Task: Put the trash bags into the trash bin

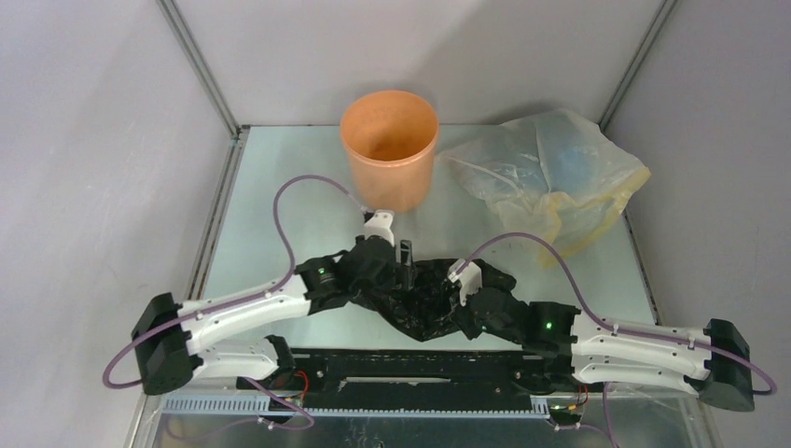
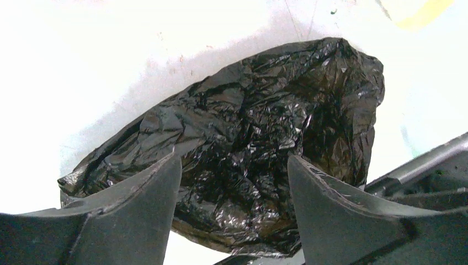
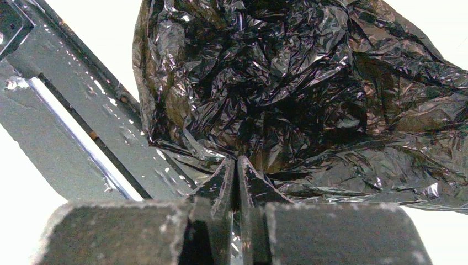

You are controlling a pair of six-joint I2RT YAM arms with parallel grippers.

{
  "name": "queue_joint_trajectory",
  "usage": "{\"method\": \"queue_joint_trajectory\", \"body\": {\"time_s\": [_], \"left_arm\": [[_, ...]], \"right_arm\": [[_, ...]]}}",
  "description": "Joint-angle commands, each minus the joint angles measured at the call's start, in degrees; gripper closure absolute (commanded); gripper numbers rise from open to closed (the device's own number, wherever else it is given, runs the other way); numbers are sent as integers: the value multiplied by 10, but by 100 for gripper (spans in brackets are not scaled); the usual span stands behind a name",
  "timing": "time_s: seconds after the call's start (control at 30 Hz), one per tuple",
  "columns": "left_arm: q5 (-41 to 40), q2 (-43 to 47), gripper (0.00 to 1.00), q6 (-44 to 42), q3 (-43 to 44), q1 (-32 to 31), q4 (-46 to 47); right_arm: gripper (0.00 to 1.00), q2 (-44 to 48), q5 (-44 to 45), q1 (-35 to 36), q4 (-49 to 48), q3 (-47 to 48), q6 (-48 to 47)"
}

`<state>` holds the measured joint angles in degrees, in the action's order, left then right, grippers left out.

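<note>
The trash bag [image 1: 422, 306], crinkly glossy black plastic, lies bunched on the table between my two arms near the front. In the left wrist view the bag [image 2: 259, 110] fills the space under my left gripper [image 2: 234, 159], whose fingers stand wide open on either side of its near part; from above, that gripper [image 1: 399, 264] sits at the bag's left end. My right gripper [image 3: 236, 161] is pressed shut with a fold of the bag [image 3: 276, 72] pinched at its tips, at the bag's right side [image 1: 452, 297]. The trash bin [image 1: 389, 149], a round orange bucket, stands upright and open behind.
A large translucent yellowish plastic bag [image 1: 550, 177] lies crumpled at the back right beside the bin. A black mounting rail [image 1: 420, 366] runs along the near edge just in front of the black bag. Grey walls with metal posts [image 1: 201, 65] enclose the pale green table [image 1: 280, 215].
</note>
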<state>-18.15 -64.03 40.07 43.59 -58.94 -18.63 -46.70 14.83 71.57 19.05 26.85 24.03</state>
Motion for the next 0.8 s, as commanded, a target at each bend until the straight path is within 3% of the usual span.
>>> {"method": "queue_joint_trajectory", "body": {"time_s": [0.0, 0.2, 0.63, 0.7, 0.77], "left_arm": [[-108, -73, 25, 23, 94, -26, -69], [-121, -172, 34, 33, 163, -47, -116], [-143, -251, 42, 64, 174, -53, -146], [-155, -258, 47, 68, 172, -53, -152], [-162, -259, 59, 68, 168, -47, -153]], "right_arm": [[91, 11, 17, 5, -27, -5, 5], [91, 24, 23, 7, -34, -12, 5], [92, 35, 22, 8, -39, -22, 5], [92, 37, 22, 9, -37, -22, 6], [92, 41, 22, 9, -36, -23, 7]]}}
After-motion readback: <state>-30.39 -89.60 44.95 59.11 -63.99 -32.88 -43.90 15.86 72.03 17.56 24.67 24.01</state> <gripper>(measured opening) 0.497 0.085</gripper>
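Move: The black trash bag lies spread under my open left hand, its middle about 5 cm to the right, some 2 cm back and roughly 9 cm below. From that hand the trash bin stands about 27 cm ahead and 5 cm to the left, its middle some 3 cm higher; the clear bag is about 25 cm ahead and 35 cm to the right, a little lower. My right hand already pinches the black bag's near edge; the bag's middle is about 6 cm ahead, 4 cm left and 4 cm below that hand. I swing my left hand about 3 cm right and a little forward over the black bag, then sink it some 7 cm towards the left-middle part of the bag, rolling the wrist roughly 25 degrees so the fingers point more steeply down. Meanwhile I narrow them to about half open; contact isn't clear yet. My right hand stays put and keeps its pinch. ##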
